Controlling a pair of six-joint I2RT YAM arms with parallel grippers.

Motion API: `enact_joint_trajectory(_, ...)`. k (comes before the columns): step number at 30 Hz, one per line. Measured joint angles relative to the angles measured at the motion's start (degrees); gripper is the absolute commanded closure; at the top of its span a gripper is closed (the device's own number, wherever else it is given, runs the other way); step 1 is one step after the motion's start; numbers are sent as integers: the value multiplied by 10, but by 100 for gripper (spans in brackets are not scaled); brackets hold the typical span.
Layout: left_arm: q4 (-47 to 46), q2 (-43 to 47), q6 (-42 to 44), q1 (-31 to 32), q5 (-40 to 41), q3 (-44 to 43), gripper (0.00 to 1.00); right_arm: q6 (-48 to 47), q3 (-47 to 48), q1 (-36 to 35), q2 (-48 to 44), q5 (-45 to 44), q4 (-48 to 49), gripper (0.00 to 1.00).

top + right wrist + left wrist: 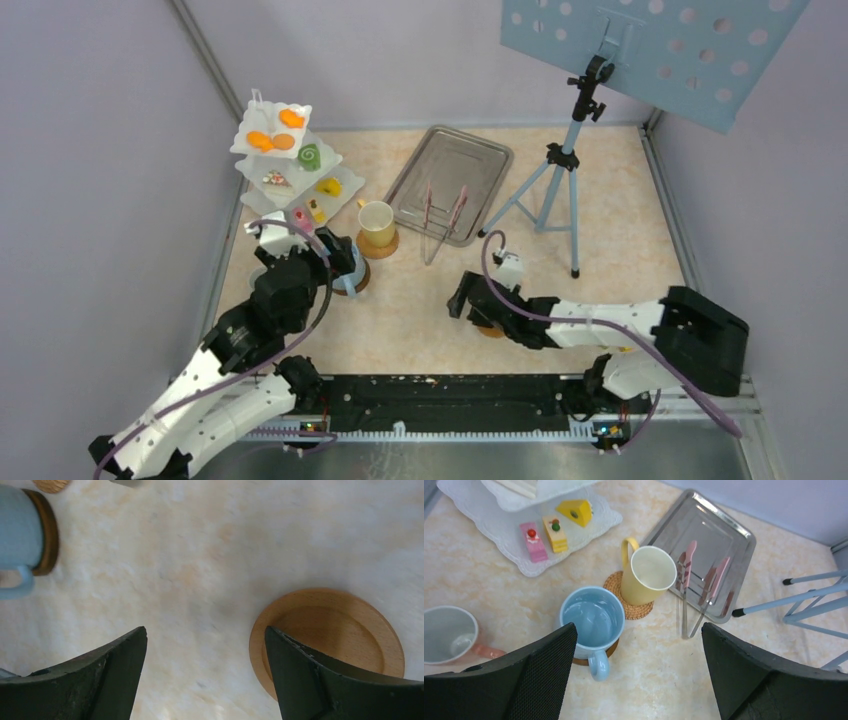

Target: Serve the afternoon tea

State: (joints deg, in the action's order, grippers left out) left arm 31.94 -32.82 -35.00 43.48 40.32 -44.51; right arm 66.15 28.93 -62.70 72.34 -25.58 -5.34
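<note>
The white three-tier stand (262, 190) at the back left holds orange biscuits (271, 140), a green swirl roll (309, 156), a yellow wedge (574, 511) and a pink slice (533, 541). A yellow cup (649, 575) sits on a woven coaster (613, 582). A blue cup (591, 617) stands on a brown coaster (611, 653). My left gripper (639, 630) hangs open well above the blue cup, holding nothing. A pink cup (446, 635) stands at the left. My right gripper (205, 632) is open low over the table, one finger over the edge of a bare wooden coaster (340, 635).
A steel tray (473, 152) with pink tongs (445, 215) lies at the back centre. A tripod (560, 190) carrying a perforated blue board (680, 45) stands at the back right. Walls close in on both sides.
</note>
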Motion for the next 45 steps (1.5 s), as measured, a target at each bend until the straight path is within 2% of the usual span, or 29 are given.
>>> enact_joint_trajectory(4,16,35,31,0,9,-21,1,-31,69,0,131,5,125,14)
enact_joint_trajectory(10,65,42,41,0,10,-47,1,-60,186,0,299,66,276,16)
enact_joint_trajectory(14,98,42,41,0,3,-55,1,-69,230,0,353,95,324,15)
enact_joint_trajectory(20,125,22,16,0,0,-55,1,-143,246,0,350,112,301,9)
enact_joint_trajectory(23,132,-14,-1,0,1,-55,1,-192,247,0,309,120,239,9)
enact_joint_trajectory(26,137,-54,-8,0,14,-64,1,-234,239,0,222,121,187,9)
enact_joint_trajectory(31,168,-162,-19,-31,31,-173,1,-274,187,0,20,89,128,10)
enact_joint_trajectory(33,165,-202,-21,-76,21,-208,1,-277,160,0,-42,71,105,10)
enact_joint_trajectory(37,161,-240,-21,-203,-33,-209,1,-276,94,0,-142,37,45,10)
enact_joint_trajectory(39,161,-252,-21,-260,-60,-197,1,-271,50,0,-207,21,8,10)
enact_joint_trajectory(45,130,-254,-11,-390,-100,-109,1,-264,17,0,-305,-2,-39,11)
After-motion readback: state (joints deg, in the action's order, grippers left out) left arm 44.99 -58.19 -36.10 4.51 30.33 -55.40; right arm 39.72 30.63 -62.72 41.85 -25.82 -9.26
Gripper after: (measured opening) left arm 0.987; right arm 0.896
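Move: The tan coaster is already by the right finger of the right hand, its middle some 6 cm to that hand's right, 1 cm ahead and 2 cm below. The blue mug stands about 30 cm left and 13 ahead, the yellow mug 22 left and 22 ahead, the tongs 6 left and 25 ahead. From the left hand, the pink-handled mug is roughly 21 cm left, 5 ahead and 20 below; the blue mug is 7 ahead and 2 left, the yellow mug 15 ahead and 6 right, both 19 below. The right hand, fingers still wide, keeps dragging the coaster with its right finger low over the table, about 18 cm left and 6 cm forward towards the blue mug, then comes free of it, rising some 15 cm and swinging back right to above where it began. Already empty and open, the left hand lifts and draws back slightly from over the blue mug, then swings left and a little forward and sinks towards the pink-handled mug, turning some 30 degrees counter-clockwise and tipping its fingers down. ##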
